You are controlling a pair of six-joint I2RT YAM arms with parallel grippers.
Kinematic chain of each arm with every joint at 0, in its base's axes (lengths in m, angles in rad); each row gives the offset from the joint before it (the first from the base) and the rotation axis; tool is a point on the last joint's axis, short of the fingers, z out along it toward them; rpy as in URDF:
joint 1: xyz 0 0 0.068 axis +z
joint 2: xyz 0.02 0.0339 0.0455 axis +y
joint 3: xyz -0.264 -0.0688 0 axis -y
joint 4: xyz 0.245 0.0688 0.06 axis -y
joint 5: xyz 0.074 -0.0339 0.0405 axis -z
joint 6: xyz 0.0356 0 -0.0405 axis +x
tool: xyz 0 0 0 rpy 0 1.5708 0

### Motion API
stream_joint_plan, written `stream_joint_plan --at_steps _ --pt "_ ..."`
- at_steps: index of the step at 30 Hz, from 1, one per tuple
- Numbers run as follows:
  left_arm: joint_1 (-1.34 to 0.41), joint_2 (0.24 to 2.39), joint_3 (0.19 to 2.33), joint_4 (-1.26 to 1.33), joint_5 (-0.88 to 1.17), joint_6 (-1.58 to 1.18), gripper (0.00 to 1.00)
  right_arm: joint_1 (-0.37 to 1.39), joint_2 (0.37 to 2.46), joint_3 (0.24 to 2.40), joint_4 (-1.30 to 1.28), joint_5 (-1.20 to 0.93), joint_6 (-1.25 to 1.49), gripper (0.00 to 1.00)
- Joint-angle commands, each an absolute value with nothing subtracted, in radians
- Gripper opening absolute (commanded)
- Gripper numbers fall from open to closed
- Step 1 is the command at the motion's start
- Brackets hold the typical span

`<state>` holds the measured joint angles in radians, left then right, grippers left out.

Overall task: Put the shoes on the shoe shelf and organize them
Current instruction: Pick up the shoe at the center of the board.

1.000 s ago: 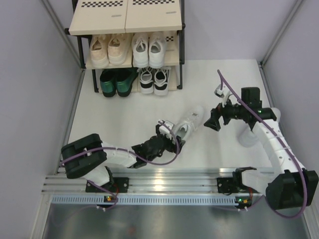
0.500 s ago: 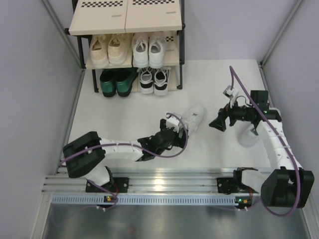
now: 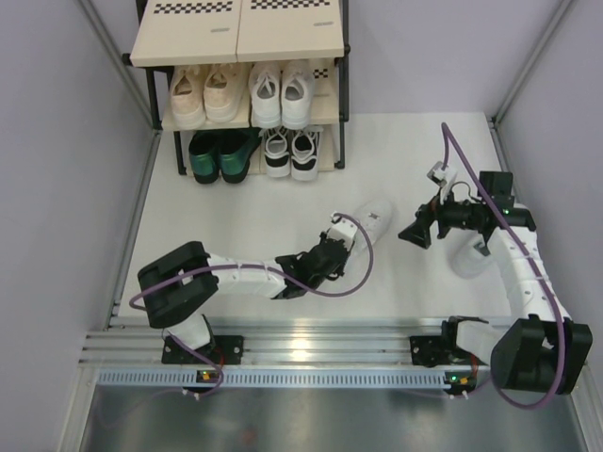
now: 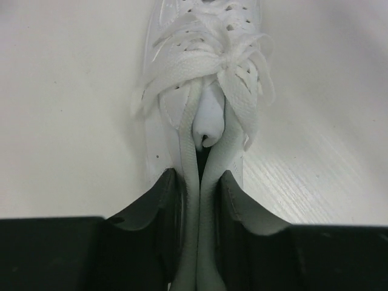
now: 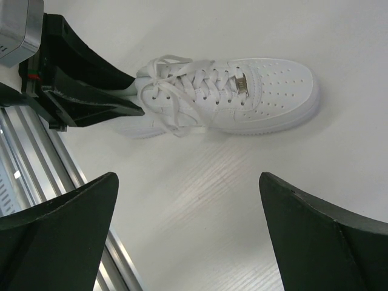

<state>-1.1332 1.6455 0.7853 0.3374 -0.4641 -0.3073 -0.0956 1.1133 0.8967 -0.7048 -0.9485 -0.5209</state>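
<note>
A larger white sneaker (image 3: 369, 222) (image 5: 242, 97) lies on the white table, toe pointing to the far right. My left gripper (image 3: 332, 252) (image 4: 199, 200) is shut on its heel collar and pinches the two sides of the opening together below the laces (image 4: 203, 73). My right gripper (image 3: 413, 233) (image 5: 187, 179) hovers just right of that sneaker, wide open, with nothing between its fingers. The shoe shelf (image 3: 236, 38) stands at the far left. It holds beige sneakers (image 3: 205, 92), small white sneakers (image 3: 281, 92), dark green shoes (image 3: 219, 153) and black-and-white sneakers (image 3: 290, 151).
Another pale white shoe (image 3: 468, 258) lies partly under my right arm near the right wall. Grey walls close in both sides. A metal rail (image 3: 301, 353) runs along the near edge. The shelf's top board is bare.
My left gripper slid forward onto the sneaker's heel and closed on the collar. The right arm drew back slightly to the right and stayed open.
</note>
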Motion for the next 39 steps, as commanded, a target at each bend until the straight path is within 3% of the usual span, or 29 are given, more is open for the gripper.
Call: stream_joint_plan --at_steps 1,18,26,39 --pt "-1.132 1.628 0.801 0.322 -0.473 -0.261 0.00 -0.113 1.092 0.900 -0.715 -0.997 -0.557 0.99" --pt "-1.132 1.183 0.781 0.224 -0.503 -0.189 0.00 -0.149 1.086 0.894 -0.710 -1.000 -0.557 0.99" --pt "-1.129 1.095 0.993 0.081 -0.522 -0.088 0.00 -0.167 1.078 0.894 -0.707 -1.000 -0.552 0.99" --pt "-1.000 1.173 1.479 -0.140 -0.456 0.049 0.00 -0.206 1.029 0.885 -0.684 -0.986 -0.538 0.99"
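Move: The left hand already has the white shoe by its collar. The shoe's middle is about 5 cm ahead of it, 3 cm right and 3 cm below. The rack's empty top shelf lies roughly 34 cm ahead, 24 cm left and 30 cm up; the white pair on the middle shelf is some 32 cm ahead, 16 cm left and 12 cm up. From the right hand the top shelf is about 34 cm ahead, 36 cm left and 20 cm up. Keeping the shoe's collar pinched while the finger gap widens a little, the left hand lifts the shoe off the board, first easing back 2 cm and left as it rises, then going nearly straight up and finally bearing forward and left, some 33 cm up and 8 cm left in all, towards the top shelf. The wrist tips the fingers and the shoe's toe upward by about 20 degrees, while the open, empty right hand edges 2 cm to the right, away from the shoe. ##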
